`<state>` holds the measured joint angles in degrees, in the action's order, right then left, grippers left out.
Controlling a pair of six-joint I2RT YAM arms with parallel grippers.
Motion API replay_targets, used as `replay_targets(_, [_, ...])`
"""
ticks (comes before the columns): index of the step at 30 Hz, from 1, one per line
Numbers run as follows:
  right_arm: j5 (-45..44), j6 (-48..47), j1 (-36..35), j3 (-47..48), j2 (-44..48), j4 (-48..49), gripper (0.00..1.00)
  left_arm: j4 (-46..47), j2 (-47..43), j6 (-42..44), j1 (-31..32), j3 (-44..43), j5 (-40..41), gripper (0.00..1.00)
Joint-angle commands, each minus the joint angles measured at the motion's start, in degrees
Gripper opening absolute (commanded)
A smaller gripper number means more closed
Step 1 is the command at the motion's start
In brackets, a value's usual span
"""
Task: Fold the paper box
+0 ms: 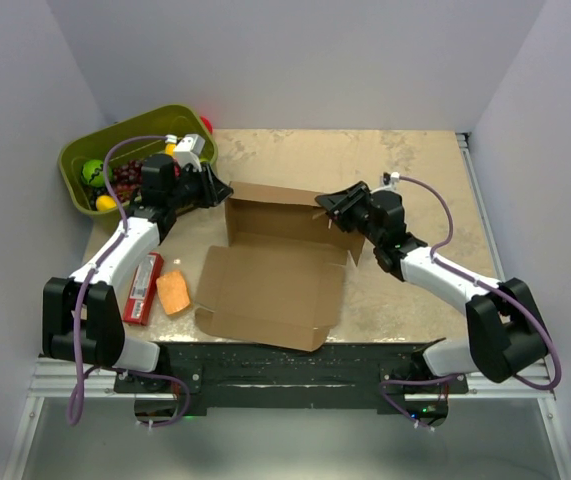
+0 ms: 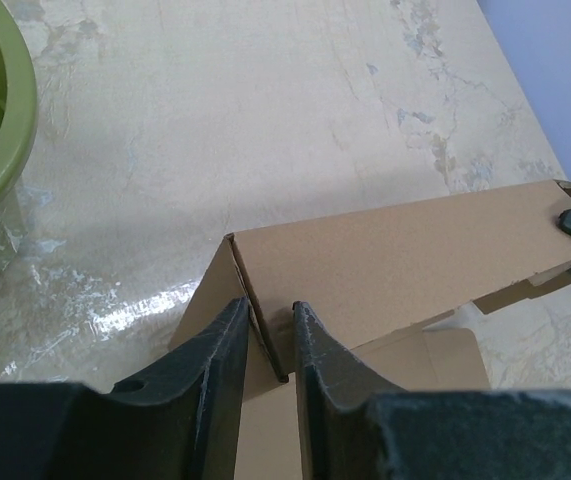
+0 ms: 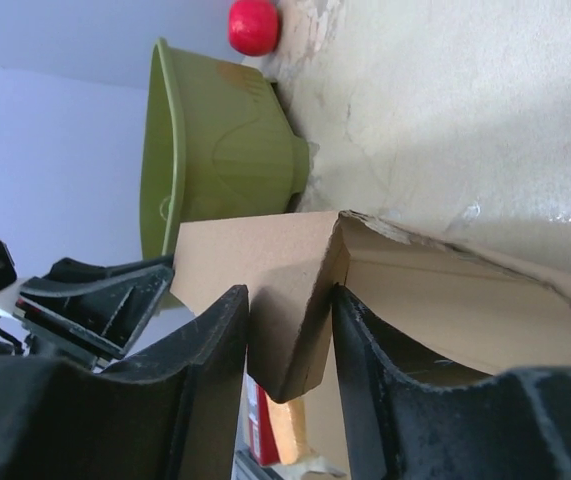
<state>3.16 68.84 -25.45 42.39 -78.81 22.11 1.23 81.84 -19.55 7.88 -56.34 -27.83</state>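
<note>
The paper box (image 1: 275, 280) is brown cardboard lying open mid-table, its back wall standing and its front panel flat. My left gripper (image 1: 225, 190) is at the back-left corner. In the left wrist view its fingers (image 2: 227, 345) hold a narrow gap around the upright corner edge of the box (image 2: 395, 250), and the gripper (image 2: 270, 305) is not shut on it. My right gripper (image 1: 325, 208) is at the back-right corner. In the right wrist view it (image 3: 290, 295) is shut on a folded corner flap of the box (image 3: 255, 260), with both fingers against the cardboard.
An olive-green bin (image 1: 115, 130) holding fruit stands at the back left, close behind my left arm, also in the wrist views (image 2: 5, 120) (image 3: 215, 140). A red ball (image 3: 254, 26) lies behind it. A red packet (image 1: 143, 287) and an orange block (image 1: 173, 293) lie left of the box.
</note>
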Motion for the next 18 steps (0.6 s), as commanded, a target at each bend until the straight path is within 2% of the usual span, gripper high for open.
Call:
replay_targets(1, [-5.0,3.6,0.1,-0.3,1.4,6.4,0.38,-0.6,-0.8,-0.1,-0.3,1.3,-0.6,0.28])
replay_targets(6, [-7.0,4.5,0.1,-0.4,0.9,7.8,0.29,0.5,-0.8,-1.1,-0.3,1.9,-2.3,0.28])
replay_targets(10, [-7.1,5.5,0.1,0.1,-0.9,9.7,0.13,1.3,-0.7,-1.9,-0.3,2.4,-3.3,0.27])
replay_targets(11, [-7.1,5.6,0.1,0.1,-1.3,10.1,0.06,1.8,-0.7,-2.1,-0.2,2.5,-3.6,0.27])
replay_targets(16, [-7.8,4.6,0.1,0.6,-2.2,10.2,0.03,2.3,-0.4,-2.6,-0.2,2.8,-4.1,0.25])
replay_targets(18, [-8.3,3.4,0.1,0.7,-1.7,9.7,0.08,2.4,-0.2,-2.8,-0.2,3.2,-4.0,0.24])
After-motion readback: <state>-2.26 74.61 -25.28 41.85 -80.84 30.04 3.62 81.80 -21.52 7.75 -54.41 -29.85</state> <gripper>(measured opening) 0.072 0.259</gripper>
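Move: The paper box's raised wall has its right corner between the right hand's open fingers, about 2 cm ahead and 1 cm right of the hand point, 1 cm higher. Its left corner is at the left hand's fingers, some 21 cm left of the right hand and 4 cm farther out. The floor panel's middle is about 12 cm back, 11 cm left and 15 cm below the right hand. The green bin sits about 20 cm left of the left hand, 13 cm ahead, 10 cm lower. Right hand pushes about 2 cm forward and up, closing on the wall's right corner; left stays at its corner. ##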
